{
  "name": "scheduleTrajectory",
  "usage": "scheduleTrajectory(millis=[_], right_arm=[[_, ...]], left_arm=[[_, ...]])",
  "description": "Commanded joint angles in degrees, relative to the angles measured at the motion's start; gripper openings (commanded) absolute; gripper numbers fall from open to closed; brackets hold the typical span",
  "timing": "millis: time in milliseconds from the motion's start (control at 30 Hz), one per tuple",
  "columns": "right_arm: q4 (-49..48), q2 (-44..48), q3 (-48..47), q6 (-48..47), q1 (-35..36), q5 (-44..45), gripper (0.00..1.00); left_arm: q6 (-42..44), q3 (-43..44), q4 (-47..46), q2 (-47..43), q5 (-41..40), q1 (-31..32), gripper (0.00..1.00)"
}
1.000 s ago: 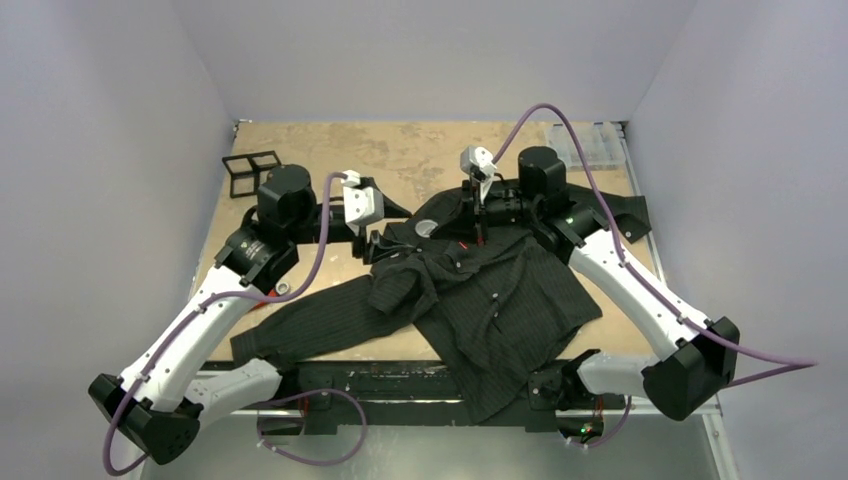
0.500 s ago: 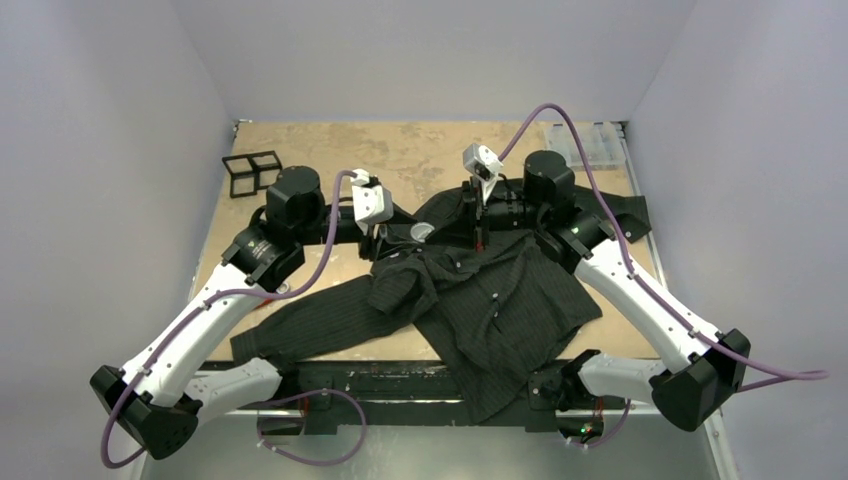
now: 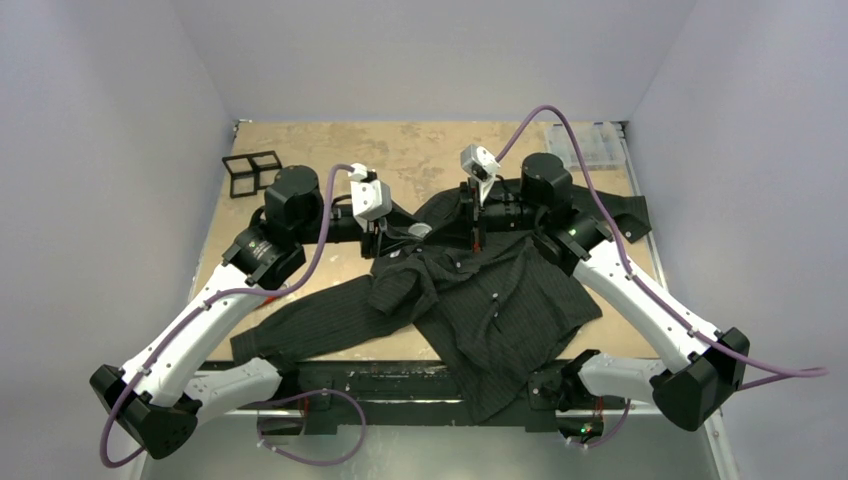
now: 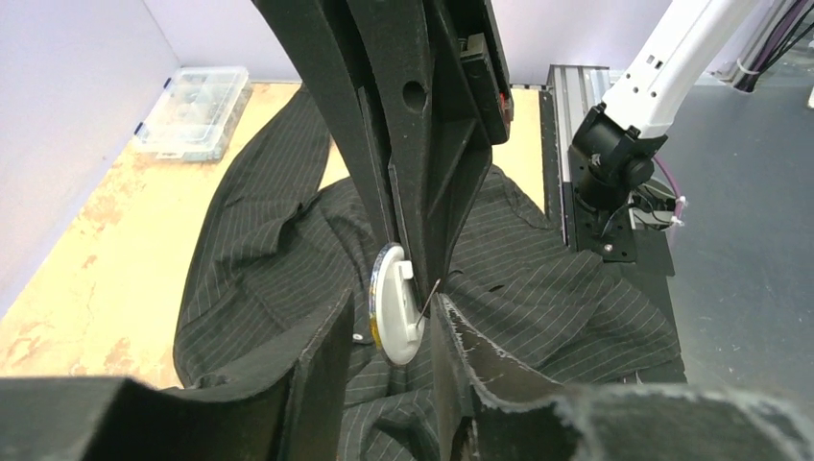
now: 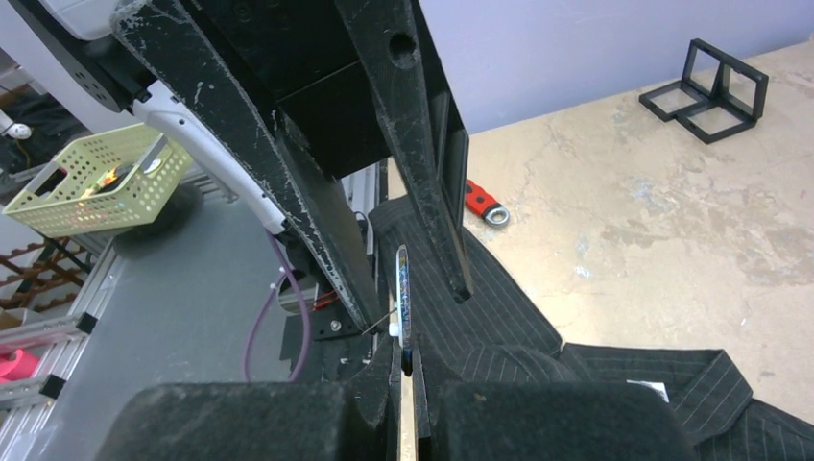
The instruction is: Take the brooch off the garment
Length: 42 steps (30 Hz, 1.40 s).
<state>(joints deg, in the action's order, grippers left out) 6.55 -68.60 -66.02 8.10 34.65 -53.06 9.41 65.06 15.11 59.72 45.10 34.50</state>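
The black pinstriped shirt (image 3: 500,300) lies crumpled across the table; it also shows in the left wrist view (image 4: 576,298) and the right wrist view (image 5: 538,317). The brooch (image 4: 396,303) is a round badge with a white back and a bare pin standing out from it. My right gripper (image 5: 407,355) is shut on its lower edge and holds it edge-on (image 5: 403,283) above the cloth. My left gripper (image 4: 389,327) faces it, its jaws open on either side of the brooch. From above, the brooch (image 3: 420,230) sits between the left gripper (image 3: 398,232) and the right gripper (image 3: 440,226).
A black wire cube frame (image 3: 250,172) stands at the back left. A clear plastic box (image 3: 595,145) sits at the back right. A red tool with a ring (image 5: 483,202) lies on the table beside the shirt. A yellow basket (image 5: 96,182) stands off the table.
My left gripper has begun closing around the brooch. My right gripper has stayed at the collar area, still shut.
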Motion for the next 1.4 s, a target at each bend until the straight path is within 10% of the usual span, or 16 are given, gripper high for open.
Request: scheduleTrajectory(millis=[0, 1367], right_arm=[[-2.99, 1.38, 0.37, 1.50, 0.55, 1.04, 0.00], [0.19, 2.40, -1.19, -6.94, 3.05, 5.04, 0.00]], left_arm=[[-1.76, 2.35, -2.70, 0.12, 0.96, 0.56, 0.31], [-4.85, 7.50, 5.27, 7.17, -3.89, 0.45, 0.00]])
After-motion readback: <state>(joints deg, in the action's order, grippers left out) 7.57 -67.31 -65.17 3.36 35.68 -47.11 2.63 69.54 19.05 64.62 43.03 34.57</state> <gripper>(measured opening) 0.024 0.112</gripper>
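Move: The brooch, held up in the air in my closed right fingertips, sits about 2 cm to the right of my left hand point, level with it and between my open left fingertips; from my right hand it is some 3 cm to the left. From my left hand, the garment's collar label lies roughly 12 cm ahead, 5 cm to the left and 31 cm down, and its bunched folds about 3 cm ahead, 4 cm left and 29 cm down. I close my left fingers from about a third open to nearly shut, one on the brooch's face and one on its pin side, pinching it front to back while my right fingers keep their hold. My left wrist rolls some 10 degrees, front side down; once the pinch is on, both hands ease about 1 cm forward together, the right rolling about 5 degrees the opposite way. ##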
